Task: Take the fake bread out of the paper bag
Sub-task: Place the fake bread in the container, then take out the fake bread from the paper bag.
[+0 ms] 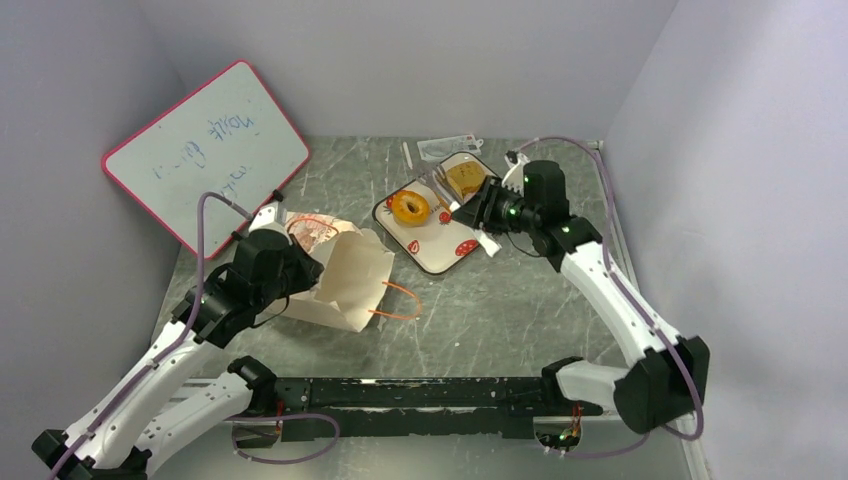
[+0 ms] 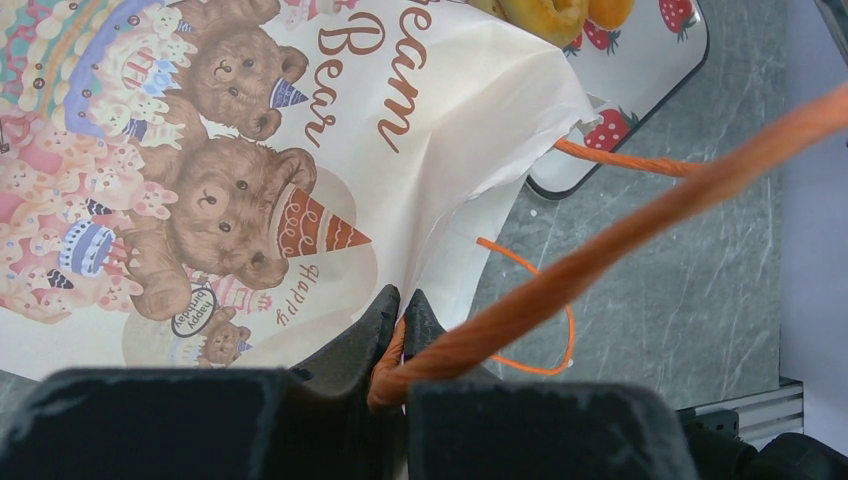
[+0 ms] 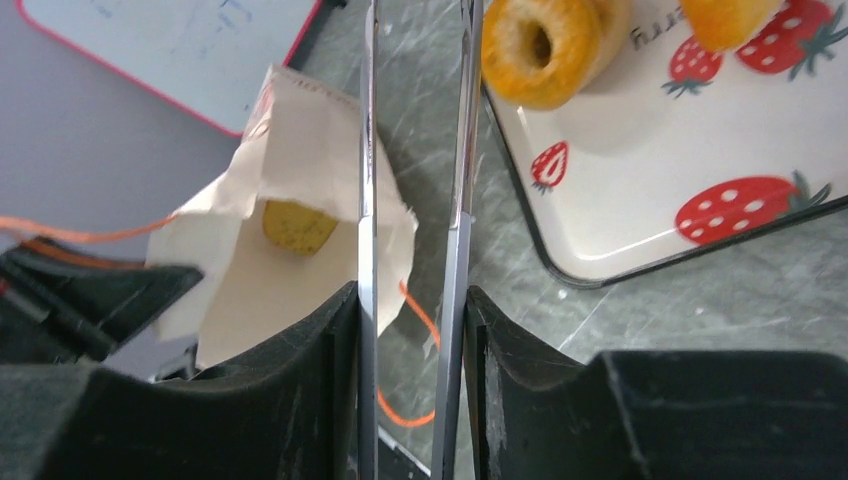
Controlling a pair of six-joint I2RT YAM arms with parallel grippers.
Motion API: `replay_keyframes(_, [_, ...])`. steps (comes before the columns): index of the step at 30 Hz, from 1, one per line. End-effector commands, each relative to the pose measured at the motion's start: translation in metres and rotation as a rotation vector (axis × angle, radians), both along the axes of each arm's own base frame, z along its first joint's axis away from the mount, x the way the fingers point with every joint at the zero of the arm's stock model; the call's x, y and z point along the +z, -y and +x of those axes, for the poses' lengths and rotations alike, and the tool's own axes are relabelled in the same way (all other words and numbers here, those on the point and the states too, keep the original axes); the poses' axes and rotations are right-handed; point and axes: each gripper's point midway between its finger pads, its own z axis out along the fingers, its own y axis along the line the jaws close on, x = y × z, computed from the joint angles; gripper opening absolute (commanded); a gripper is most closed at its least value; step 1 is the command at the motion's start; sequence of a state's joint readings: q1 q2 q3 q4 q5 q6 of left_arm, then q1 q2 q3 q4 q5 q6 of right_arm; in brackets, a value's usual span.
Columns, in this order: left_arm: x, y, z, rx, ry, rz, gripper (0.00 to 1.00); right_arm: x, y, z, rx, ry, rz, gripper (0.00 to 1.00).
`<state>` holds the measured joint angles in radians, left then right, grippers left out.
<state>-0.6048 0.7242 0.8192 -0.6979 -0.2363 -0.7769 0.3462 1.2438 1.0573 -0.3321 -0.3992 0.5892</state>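
The paper bag (image 1: 350, 278) lies on its side with its mouth toward the right, its bear-print face (image 2: 440, 120) turned up. My left gripper (image 1: 298, 268) (image 2: 402, 302) is shut on the bag's rim and one orange cord handle (image 2: 600, 250). A tan bun (image 3: 298, 227) shows inside the bag (image 3: 300, 130). The ring doughnut (image 1: 410, 208) (image 3: 538, 45) and an orange bun (image 1: 462, 180) (image 3: 725, 15) lie on the strawberry-print tray (image 1: 440, 250). My right gripper (image 1: 478, 213) (image 3: 412, 295) is shut on metal tongs (image 3: 367, 150), held over the tray's right side and pointing at the bag.
A pink-framed whiteboard (image 1: 205, 150) leans at the back left. Clear plastic packaging (image 1: 450, 148) lies behind the tray. The bag's other orange handle (image 1: 405, 300) loops on the grey table. Walls close in on the left, back and right.
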Motion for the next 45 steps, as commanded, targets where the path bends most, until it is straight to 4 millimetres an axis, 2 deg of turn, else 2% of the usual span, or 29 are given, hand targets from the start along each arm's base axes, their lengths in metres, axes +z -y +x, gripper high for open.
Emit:
replay_keyframes(1, [0.0, -0.002, -0.002, -0.013, 0.007, 0.021, 0.07, 0.005, -0.009, -0.042, 0.1, 0.007, 0.023, 0.41])
replay_keyframes(8, [-0.007, 0.01, 0.007, -0.103, 0.014, 0.085, 0.07, -0.012, -0.027, -0.114, 0.239, -0.028, 0.05, 0.4])
replay_keyframes(11, [-0.009, 0.012, 0.01, -0.123, 0.013, 0.105, 0.07, -0.023, -0.03, -0.139, 0.288, -0.051, 0.067, 0.4])
replay_keyframes(16, [-0.015, 0.011, 0.011, -0.122, -0.005, 0.124, 0.07, -0.041, -0.029, -0.171, 0.35, -0.087, 0.087, 0.4])
replay_keyframes(21, [-0.015, 0.014, 0.012, -0.126, 0.001, 0.11, 0.07, -0.06, -0.029, -0.19, 0.407, -0.13, 0.099, 0.4])
replay_keyframes(24, [-0.012, 0.02, 0.013, -0.152, 0.009, 0.106, 0.07, -0.069, -0.036, -0.193, 0.431, -0.151, 0.114, 0.4])
replay_keyframes(30, [-0.011, 0.034, 0.014, -0.235, 0.002, 0.101, 0.07, -0.073, -0.066, -0.179, 0.454, -0.145, 0.156, 0.4])
replay_keyframes(36, [-0.011, 0.043, 0.001, -0.305, -0.043, 0.073, 0.07, -0.086, -0.102, -0.167, 0.47, -0.164, 0.172, 0.4])
replay_keyframes(41, [-0.011, 0.03, -0.025, -0.268, -0.085, 0.034, 0.07, -0.095, -0.128, -0.164, 0.491, -0.154, 0.159, 0.39])
replay_keyframes(45, [-0.008, 0.013, -0.044, -0.219, -0.113, 0.021, 0.07, -0.103, -0.138, -0.163, 0.499, -0.159, 0.155, 0.4])
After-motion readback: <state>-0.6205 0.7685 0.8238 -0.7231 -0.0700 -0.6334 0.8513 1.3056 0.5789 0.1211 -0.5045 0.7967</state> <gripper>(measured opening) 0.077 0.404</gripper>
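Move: Back and to the left of the right hand, which still holds the metal tongs, the paper bag's open mouth lies about 11 cm back, 19 cm left and 14 cm lower, with the yellow bread deeper inside, roughly 10 cm back and 24 cm left. The bagel is about 6 cm ahead and 8 cm left; the orange bread about 8 cm ahead and 2 cm left. From the left hand, pinching the rim, the mouth's middle is some 4 cm right, 1 cm back and 8 cm below. Swinging away from the strawberry container, the right hand draws back some 19 cm, then sinks and slides left about 9 cm to run the empty tongs into the bag's mouth, turning nearly 30 degrees counter-clockwise and tipping down. Its grip stays unchanged. The left hand keeps pinching the bag's rim and orange handle, easing down and right about 3 cm, then slightly back and up, while turning clockwise. ##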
